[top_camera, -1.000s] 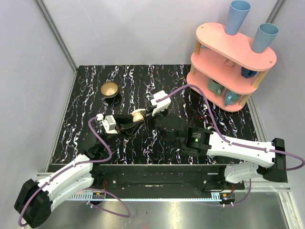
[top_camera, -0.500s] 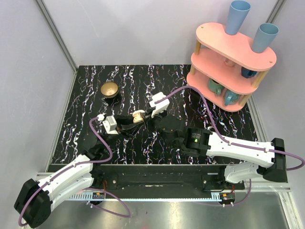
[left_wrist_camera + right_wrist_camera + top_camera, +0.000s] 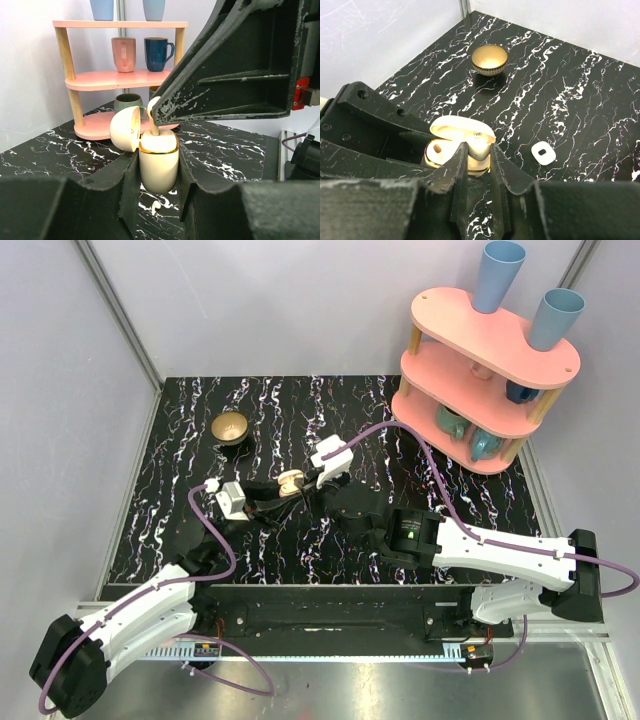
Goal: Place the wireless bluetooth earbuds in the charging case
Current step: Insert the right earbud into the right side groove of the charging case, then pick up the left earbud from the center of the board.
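My left gripper (image 3: 157, 172) is shut on the body of a cream charging case (image 3: 158, 160) with a gold rim. The case stands upright above the table, its lid (image 3: 125, 129) hinged open to the left. My right gripper (image 3: 476, 150) is shut on a cream earbud (image 3: 481, 142), whose stem (image 3: 154, 128) reaches down into the case's open top. From the right wrist, the case (image 3: 442, 152) shows an empty socket beside the held bud. In the top view the two grippers meet at the case (image 3: 290, 483) in the middle of the table.
A small gold-lined bowl (image 3: 232, 427) sits at the back left. A pink three-tier shelf (image 3: 480, 360) with mugs and blue cups stands at the back right. A small flat white piece with a hole (image 3: 543, 152) lies on the black marbled table to the right of the case.
My right gripper has edged slightly left, toward the case. The left gripper and the case have stayed where they were.
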Controlling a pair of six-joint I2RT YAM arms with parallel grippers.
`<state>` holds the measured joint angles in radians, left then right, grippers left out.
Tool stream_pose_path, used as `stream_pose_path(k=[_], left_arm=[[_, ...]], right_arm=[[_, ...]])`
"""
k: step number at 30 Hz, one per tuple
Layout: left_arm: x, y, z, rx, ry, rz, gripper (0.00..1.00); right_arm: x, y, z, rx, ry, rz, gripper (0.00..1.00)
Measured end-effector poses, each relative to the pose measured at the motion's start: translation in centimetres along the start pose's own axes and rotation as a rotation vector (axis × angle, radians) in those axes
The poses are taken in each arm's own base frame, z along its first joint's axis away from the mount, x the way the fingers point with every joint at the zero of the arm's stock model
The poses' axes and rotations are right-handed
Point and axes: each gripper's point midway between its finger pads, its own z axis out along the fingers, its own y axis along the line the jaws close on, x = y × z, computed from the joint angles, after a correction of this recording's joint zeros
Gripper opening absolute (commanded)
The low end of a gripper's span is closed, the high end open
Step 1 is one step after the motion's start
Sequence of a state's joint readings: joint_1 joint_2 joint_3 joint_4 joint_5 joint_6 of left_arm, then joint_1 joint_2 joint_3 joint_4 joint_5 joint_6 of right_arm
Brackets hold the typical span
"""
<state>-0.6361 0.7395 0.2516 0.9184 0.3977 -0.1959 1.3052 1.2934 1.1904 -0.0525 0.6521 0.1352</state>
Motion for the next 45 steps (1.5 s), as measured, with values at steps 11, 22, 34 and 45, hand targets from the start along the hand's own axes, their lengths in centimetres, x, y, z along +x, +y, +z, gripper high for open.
stream_pose_path(k=[11,22,34,45], left_arm=[[-0.1,0.1,0.0,-0.008,-0.005,0.0,0.0],[0.0,0.2,0.0,-0.01,0.0,-0.001,0.0],[-1.0,0.2,0.0,-0.015,-0.034,0.012,0.0],[-1.3,0.2,-0.2,-0.026,-0.039,0.014,0.0]], right_arm=[[0.6,0.3,-0.1,-0.028,0.024,-0.033,0.15],[0.5,0.4,-0.2,-0.032,0.02,-0.015,0.66],[-1.4,-0.8,-2.4,-0.046,-0.031,0.044,0.84],[-5.3,-3.9,-6.6,-0.027,-0.154,0.187,0.95]])
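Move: The right groove of the charging case is right under the earbud between my right fingertips, about 2 cm below them. The case's left groove lies about 2 cm to the left and 1 cm back, the open lid some 2 cm left and 1 cm ahead; a white square sits on the table about 17 cm ahead, 2 cm right and 22 cm down. From my left hand, which holds the case, that groove is about 2 cm right, 1 cm ahead and 2 cm up. I ease the pinched earbud down barely 1 cm into the right groove of the case, then open my right fingers wide and let it go. With a slow start that quickens, I draw that hand away from the case, about 7 cm right and 5 to 6 cm up, slightly back, rolling its left side up some 15 degrees. My left hand keeps its grip on the case, rising about 1 cm late on. ##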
